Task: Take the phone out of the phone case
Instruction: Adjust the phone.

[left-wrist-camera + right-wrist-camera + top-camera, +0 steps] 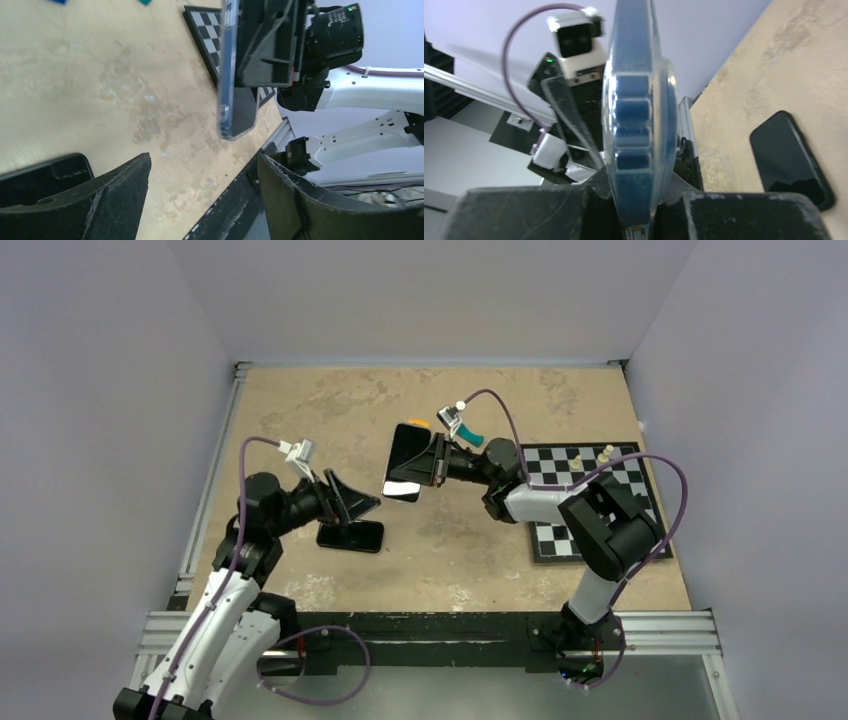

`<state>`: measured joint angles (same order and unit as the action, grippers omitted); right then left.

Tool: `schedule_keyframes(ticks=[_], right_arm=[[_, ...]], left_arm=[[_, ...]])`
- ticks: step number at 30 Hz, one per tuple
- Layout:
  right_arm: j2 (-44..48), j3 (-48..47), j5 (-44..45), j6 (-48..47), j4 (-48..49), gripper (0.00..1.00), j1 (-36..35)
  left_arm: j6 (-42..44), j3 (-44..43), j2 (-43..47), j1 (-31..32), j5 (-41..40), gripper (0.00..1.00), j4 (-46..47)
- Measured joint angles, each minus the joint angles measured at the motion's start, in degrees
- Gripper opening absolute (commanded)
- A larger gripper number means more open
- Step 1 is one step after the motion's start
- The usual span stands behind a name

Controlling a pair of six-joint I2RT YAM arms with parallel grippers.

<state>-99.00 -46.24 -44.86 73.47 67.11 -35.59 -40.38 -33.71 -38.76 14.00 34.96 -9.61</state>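
Note:
The black phone (350, 536) lies flat on the table, screen up; it also shows in the left wrist view (45, 177) and the right wrist view (791, 160). My right gripper (437, 462) is shut on a blue-edged phone in its clear case (407, 462) and holds it upright in the air above the table's middle. The right wrist view shows the case (636, 115) edge-on, clamped in the right gripper (649, 200). My left gripper (350, 502) hovers high over the table, open, with nothing between its fingers (204, 160). The case (232, 75) hangs ahead of it.
A chessboard (590, 500) lies at the right of the table under the right arm, with two pale pieces (577, 462) at its far edge. A teal object (470, 435) and an orange one (417, 423) sit behind the held case. The metal rail (430, 625) runs along the near edge.

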Motion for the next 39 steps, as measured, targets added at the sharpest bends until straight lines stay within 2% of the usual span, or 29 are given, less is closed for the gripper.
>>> schedule_keyframes(ticks=[3,5,13,19,26,28,29,30,31,32,33,35,39], right_arm=[[-0.48,0.04,0.81,3.13,2.67,0.00,-1.55],[-0.48,0.13,1.51,3.89,3.69,0.00,-2.71],[-0.48,0.33,5.03,4.11,3.87,0.00,-6.60],[-0.48,0.33,6.34,4.39,4.15,0.00,-8.74],[0.07,0.33,6.86,4.59,4.26,0.00,-9.29],[0.42,0.33,7.06,4.50,3.87,0.00,-9.42],[0.61,0.33,7.28,4.42,3.58,0.03,-9.44],[0.85,0.33,7.39,4.28,3.26,0.12,-9.46],[1.16,0.33,7.45,4.07,2.95,0.29,-9.49],[1.51,0.33,7.52,3.72,2.47,0.40,-9.51],[1.73,0.33,7.63,3.56,2.12,0.47,-9.49],[2.25,0.28,8.39,2.93,0.90,0.54,-9.51],[4.24,0.17,8.17,0.46,-3.43,0.56,-8.83]], left_arm=[[-8.04,6.82,1.38,0.02,2.16,0.70,5.75],[-11.30,8.44,1.25,0.13,3.02,0.64,8.11],[-18.21,9.38,3.56,1.44,4.37,0.47,16.06],[-20.22,9.86,4.28,1.51,4.37,0.19,18.08],[-21.59,10.08,4.46,1.51,4.68,0.21,18.64],[-21.64,10.08,4.61,1.49,4.72,0.12,18.80],[-21.70,10.08,4.61,1.49,4.81,0.05,18.99],[-21.99,10.08,4.50,1.42,5.11,0.00,19.28],[-22.05,10.05,4.26,1.40,5.35,0.00,19.65],[-22.12,10.05,3.96,1.38,5.62,0.00,20.06],[-22.05,10.05,3.85,1.38,5.75,0.00,20.33],[-21.62,10.03,3.74,1.46,6.69,0.00,20.15],[-20.00,9.94,4.04,1.55,8.50,0.00,17.18]])
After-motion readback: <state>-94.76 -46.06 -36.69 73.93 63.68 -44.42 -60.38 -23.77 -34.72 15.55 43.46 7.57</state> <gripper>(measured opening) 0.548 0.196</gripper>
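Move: The right hand still pinches the cased phone, whose middle sits some 2 cm ahead of its pads and level sideways; the open left gripper waits about 7 cm back and 8 cm to its left, near the same height. From the left hand that phone's middle is roughly 9 cm ahead, 8 cm right and 1 cm up, its near end closer. The second phone on the table lies about 2 cm ahead, 5 cm left and 18 cm below the left hand. The right hand carries the cased phone about 5 cm back and 3–4 cm left, rising a couple of centimetres, while the left, starting open, dips some 2 cm, then climbs back past its starting height, easing about 2 cm back and 2 cm right, its wrist turning some 15 degrees with the fingertips lifting, and pinches the phone's near end. With the left grip closed the right hand holds nearly still, then opens about half way beside the phone and starts easing forward and right by under a centimetre, as the left keeps its pinch and draws about 1 cm back and slightly down. ##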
